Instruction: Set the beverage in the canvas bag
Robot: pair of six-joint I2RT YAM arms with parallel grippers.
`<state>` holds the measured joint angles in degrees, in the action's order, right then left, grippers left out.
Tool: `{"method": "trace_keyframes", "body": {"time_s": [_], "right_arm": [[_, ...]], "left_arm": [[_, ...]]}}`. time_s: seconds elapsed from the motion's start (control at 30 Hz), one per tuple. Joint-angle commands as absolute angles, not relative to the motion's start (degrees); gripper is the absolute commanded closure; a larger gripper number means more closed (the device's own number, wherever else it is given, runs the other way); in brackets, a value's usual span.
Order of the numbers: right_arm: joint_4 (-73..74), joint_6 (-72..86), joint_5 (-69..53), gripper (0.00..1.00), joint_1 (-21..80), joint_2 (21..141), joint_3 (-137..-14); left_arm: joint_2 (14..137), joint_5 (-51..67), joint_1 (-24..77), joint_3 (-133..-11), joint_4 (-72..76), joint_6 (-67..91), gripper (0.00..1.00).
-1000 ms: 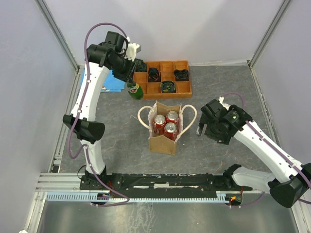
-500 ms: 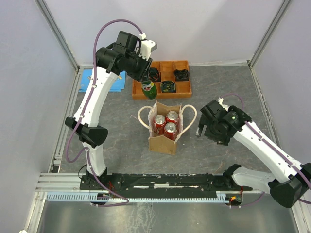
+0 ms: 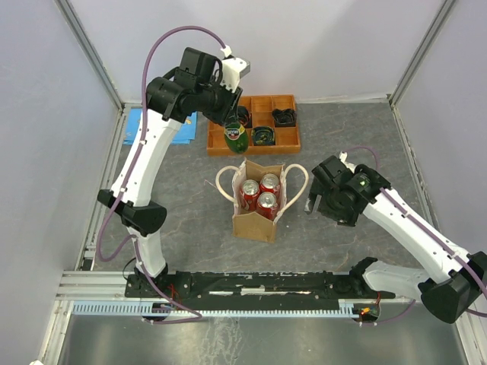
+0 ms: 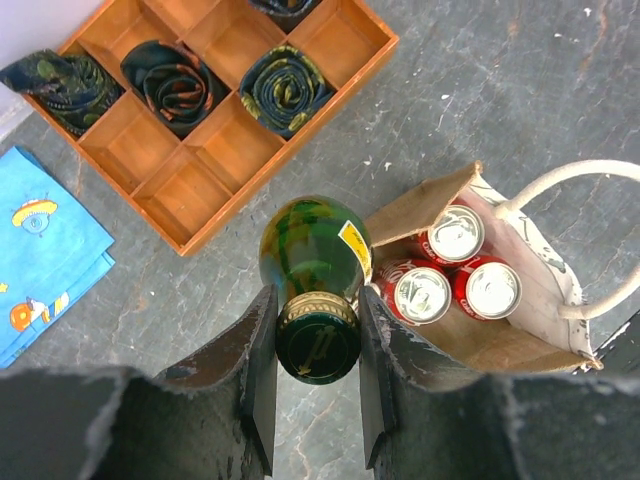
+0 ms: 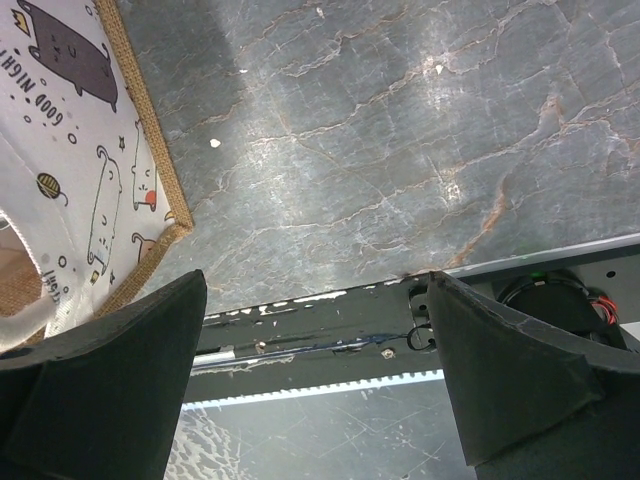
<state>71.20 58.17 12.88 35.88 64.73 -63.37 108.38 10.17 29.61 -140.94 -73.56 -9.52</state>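
My left gripper (image 4: 316, 345) is shut on the capped neck of a green glass bottle (image 4: 314, 250), the beverage, which hangs upright in the air. In the top view the bottle (image 3: 233, 138) hangs just behind the canvas bag (image 3: 260, 199), over the tray's front edge. The tan bag (image 4: 470, 335) stands upright with cream rope handles and three red cans (image 4: 455, 280) inside; the near-left part of its opening is free. My right gripper (image 5: 318, 330) is open and holds nothing, low beside the bag's right side (image 5: 80, 170), with the gripper (image 3: 313, 204) just right of the bag.
An orange compartment tray (image 3: 289, 141) with rolled dark ties stands behind the bag. A blue cloth (image 3: 163, 129) lies left of the tray. Metal frame posts and pale walls bound the grey table (image 3: 190, 190).
My left arm has carried the bottle from left of the tray rightward, toward the bag's back edge. The right arm has barely moved.
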Motion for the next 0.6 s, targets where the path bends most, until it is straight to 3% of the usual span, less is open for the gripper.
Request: {"method": "trace_keyframes", "body": {"time_s": [0.0,0.57], "right_arm": [[70.1,57.7,12.9,0.01,35.8,65.0,-64.4],[69.3,57.5,12.6,0.01,35.7,65.5,-63.8]], "left_arm": [[102.3,11.6,30.9,-145.0,-63.0,-9.2,0.97],[96.8,19.5,36.0,-140.1,-64.1,-7.7,0.97]]}}
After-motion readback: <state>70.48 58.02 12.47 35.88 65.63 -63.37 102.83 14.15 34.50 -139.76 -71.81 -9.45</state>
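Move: The canvas bag I'm taking the green bottle to stands roughly 14 cm back from my left hand, 6 cm to its right and some 27 cm below, with the red cans in that same spot inside the bag. The orange tray's middle is about 13 cm ahead of my left hand, 4 cm right and 32 cm down. From my right hand the bag is about 5 cm ahead, 15 cm left and 8 cm lower. Still gripping the green bottle by its neck, I draw my left hand back about 5 cm, faster towards the end, while lifting it some 4 cm and easing it 3 cm right. That closes the level gap to the open bag. The wrist swings roughly 10 degrees, mostly clockwise, and the fingers keep their hold. ##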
